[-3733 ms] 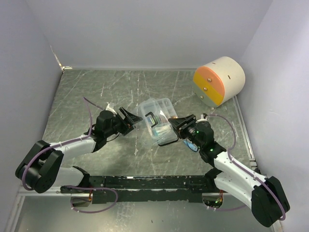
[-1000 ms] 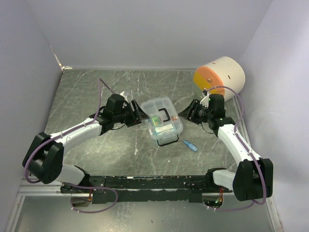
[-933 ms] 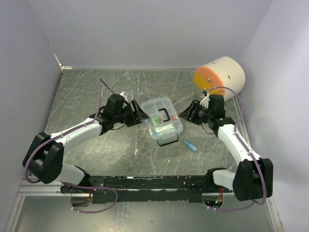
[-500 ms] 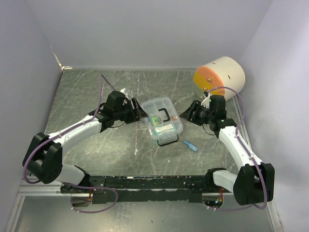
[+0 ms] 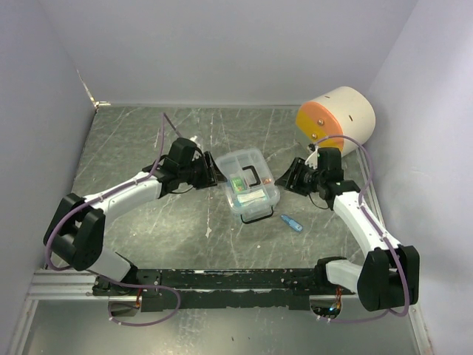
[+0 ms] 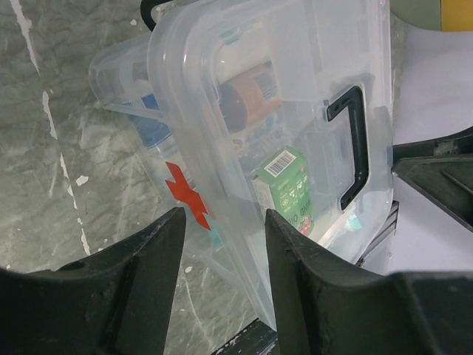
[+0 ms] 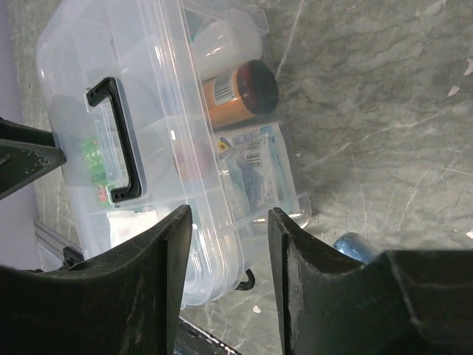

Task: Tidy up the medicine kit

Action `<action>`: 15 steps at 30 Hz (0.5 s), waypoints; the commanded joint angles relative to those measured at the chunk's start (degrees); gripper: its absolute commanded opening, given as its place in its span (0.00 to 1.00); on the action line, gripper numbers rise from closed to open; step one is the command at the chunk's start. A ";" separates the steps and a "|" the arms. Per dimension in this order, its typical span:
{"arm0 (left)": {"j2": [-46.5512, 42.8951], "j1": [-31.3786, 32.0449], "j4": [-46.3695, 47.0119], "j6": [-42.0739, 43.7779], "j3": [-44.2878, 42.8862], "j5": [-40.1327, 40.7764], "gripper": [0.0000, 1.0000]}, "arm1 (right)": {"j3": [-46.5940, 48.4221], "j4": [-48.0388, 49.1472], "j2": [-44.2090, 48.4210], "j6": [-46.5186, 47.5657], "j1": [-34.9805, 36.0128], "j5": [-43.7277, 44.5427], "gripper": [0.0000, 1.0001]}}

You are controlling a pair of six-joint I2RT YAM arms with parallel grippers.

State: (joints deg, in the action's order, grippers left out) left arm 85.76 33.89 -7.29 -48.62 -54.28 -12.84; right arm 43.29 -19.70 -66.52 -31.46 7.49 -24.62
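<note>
The medicine kit (image 5: 247,185) is a clear box resting on the table's middle, its lid down and the black handle (image 5: 251,176) on top. My left gripper (image 5: 211,174) is at its left side, open. In the left wrist view the lid's rim runs between the fingers (image 6: 148,259), beside a red cross (image 6: 185,203) and a green carton (image 6: 290,191). My right gripper (image 5: 284,178) is at the kit's right side, open. In the right wrist view it straddles the edge of the kit (image 7: 170,111), over an orange-labelled bottle (image 7: 236,92).
A small blue vial (image 5: 292,223) lies on the table just right of the kit's near corner; it also shows by the right finger (image 7: 353,244). A large cream cylinder with an orange face (image 5: 336,123) stands at the back right. Grey walls enclose the marbled table (image 5: 133,140).
The right gripper has edged away from the kit's side, and the left jaws have narrowed. Since the oldest frame the kit has stayed in about the same place and both arms have reached out.
</note>
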 commanded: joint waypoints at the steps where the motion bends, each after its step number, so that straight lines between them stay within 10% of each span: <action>1: 2.00 0.45 -3.87 2.16 -1.35 0.77 0.57 | 1.19 -4.15 -1.03 2.21 0.47 1.23 0.43; 15: 0.19 0.34 -17.11 24.62 -21.70 12.66 1.00 | 4.42 -13.91 9.84 -0.77 0.60 8.87 0.53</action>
State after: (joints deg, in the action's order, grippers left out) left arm 86.48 33.91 -21.37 -35.31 -69.34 -4.84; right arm 47.37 -30.09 -61.47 -30.20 7.73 -18.39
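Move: The lidded clear box stands between the hands, its middle about 7 cm right of the left hand, 1 cm back and 5 below. From the right hand it lies some 8 cm left, level fore and aft, and 5 below, with the black lid handle about 7 cm left, 2 ahead and 1 below. The blue pen lies roughly 10 cm back, 3 right and 10 below the right hand. Left hand rises about 5 cm and forward from the box's lid edge, opening wide, while right backs off up-right. ##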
